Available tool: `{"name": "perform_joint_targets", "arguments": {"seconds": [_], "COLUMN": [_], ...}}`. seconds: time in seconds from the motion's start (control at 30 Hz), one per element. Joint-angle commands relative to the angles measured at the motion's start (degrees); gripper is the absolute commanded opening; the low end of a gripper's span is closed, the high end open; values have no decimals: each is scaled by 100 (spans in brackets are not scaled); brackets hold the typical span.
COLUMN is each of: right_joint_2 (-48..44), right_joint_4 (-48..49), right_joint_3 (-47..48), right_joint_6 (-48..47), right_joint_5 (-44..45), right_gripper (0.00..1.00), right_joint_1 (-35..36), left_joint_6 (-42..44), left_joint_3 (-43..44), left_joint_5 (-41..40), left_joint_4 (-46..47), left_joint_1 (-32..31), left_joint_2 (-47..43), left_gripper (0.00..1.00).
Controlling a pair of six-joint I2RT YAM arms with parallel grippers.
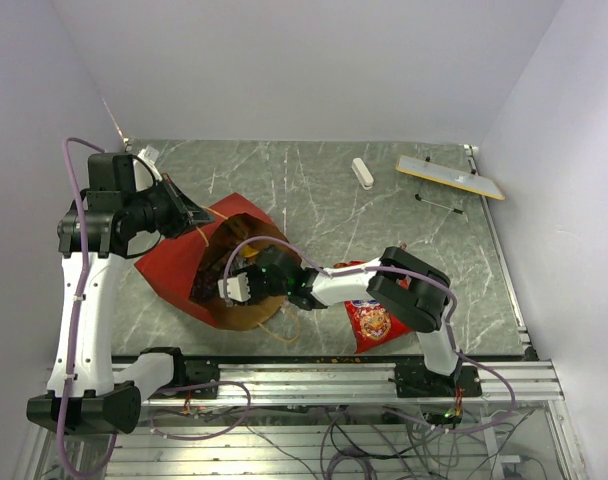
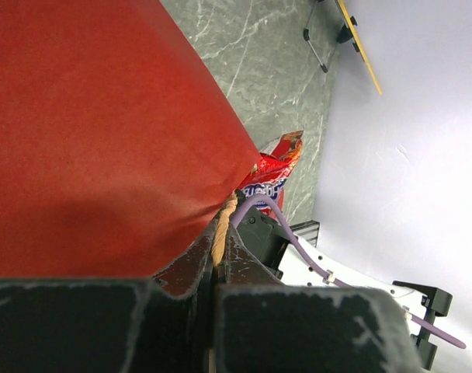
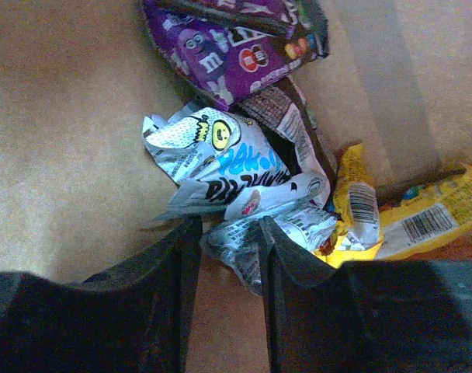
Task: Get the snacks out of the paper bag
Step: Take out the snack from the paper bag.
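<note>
The paper bag (image 1: 169,265) lies on its side, red outside, its brown mouth facing right. My left gripper (image 1: 189,212) is shut on the bag's tan twisted handle (image 2: 220,225), with the red bag wall (image 2: 96,132) beside it. My right gripper (image 1: 234,285) is inside the bag's mouth. In the right wrist view it is open (image 3: 228,233), with a corner of a silver wrapped snack (image 3: 220,167) between the jaws. A purple candy pack (image 3: 236,54) and yellow packs (image 3: 422,221) lie behind it on the brown inside (image 3: 65,140). The red chip bag (image 1: 372,320) lies on the table under the right arm; it also shows in the left wrist view (image 2: 271,177).
A small white oblong block (image 1: 361,172) and a long flat grey strip with a yellow edge (image 1: 449,177) lie at the back right, with a thin black rod (image 1: 439,203) beside them. The metal rail (image 1: 334,375) runs along the near edge. White walls enclose the table.
</note>
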Motion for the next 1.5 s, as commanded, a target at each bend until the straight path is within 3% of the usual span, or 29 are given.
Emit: {"name": "perform_joint_targets", "arguments": {"seconds": [0.0,0.13,0.3,0.57,0.87,1.1,1.3,1.47], "right_joint_2": [-38,-39,-333,-757,-2019,-3530,-5083,-5962], "right_joint_4": [731,984,1209,1173,696,-536,-2075,-2415], "right_joint_3": [-59,-65,-158,-368,-1019,-1642,-1815,-1985], "right_joint_6": [366,765,1151,1622,2443,2723,2243,2778], "right_joint_5": [44,201,166,101,-711,-1101,-348,1194], "right_gripper": [31,14,0,0,0,0,0,0], "right_joint_1": [-75,-127,-142,-148,-157,-157,-187,-264], "left_joint_6": [-28,-72,18,67,233,279,272,214], "left_joint_3": [240,241,286,203,195,154,-28,-220], "left_joint_5": [-113,-53,-82,-49,-74,-125,-32,0], "left_joint_4": [-24,-1,-132,-95,-59,86,220,372], "left_joint_1": [-21,-15,-19,-15,-17,-15,-15,-19], "left_joint_2": [-53,-44,-34,-70,-4,90,100,13], "left_gripper": [7,7,7,7,7,7,7,7]}}
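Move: The silver-white snack packet lies between the right gripper's part-open fingers inside the bag, its middle about 2 cm ahead and 2 cm to the left, 1 cm lower. The yellow packet is some 7 cm ahead and 3 cm left of that hand, the purple packet roughly 2 cm back and 6 cm left, both slightly lower. From the left gripper, the silver-white packet lies almost straight below, around 1 cm back, level sideways, some 28 cm down. Finish shutting the right gripper to pinch the silver-white packet, easing slightly forward and up as it closes, then draw it up about 20 cm, some 13 cm to the right and a bit back, out through the bag's mouth. Let the fingers tip up about 20 degrees on the way. Keep the left gripper shut on the bag's handle, holding it in place. ##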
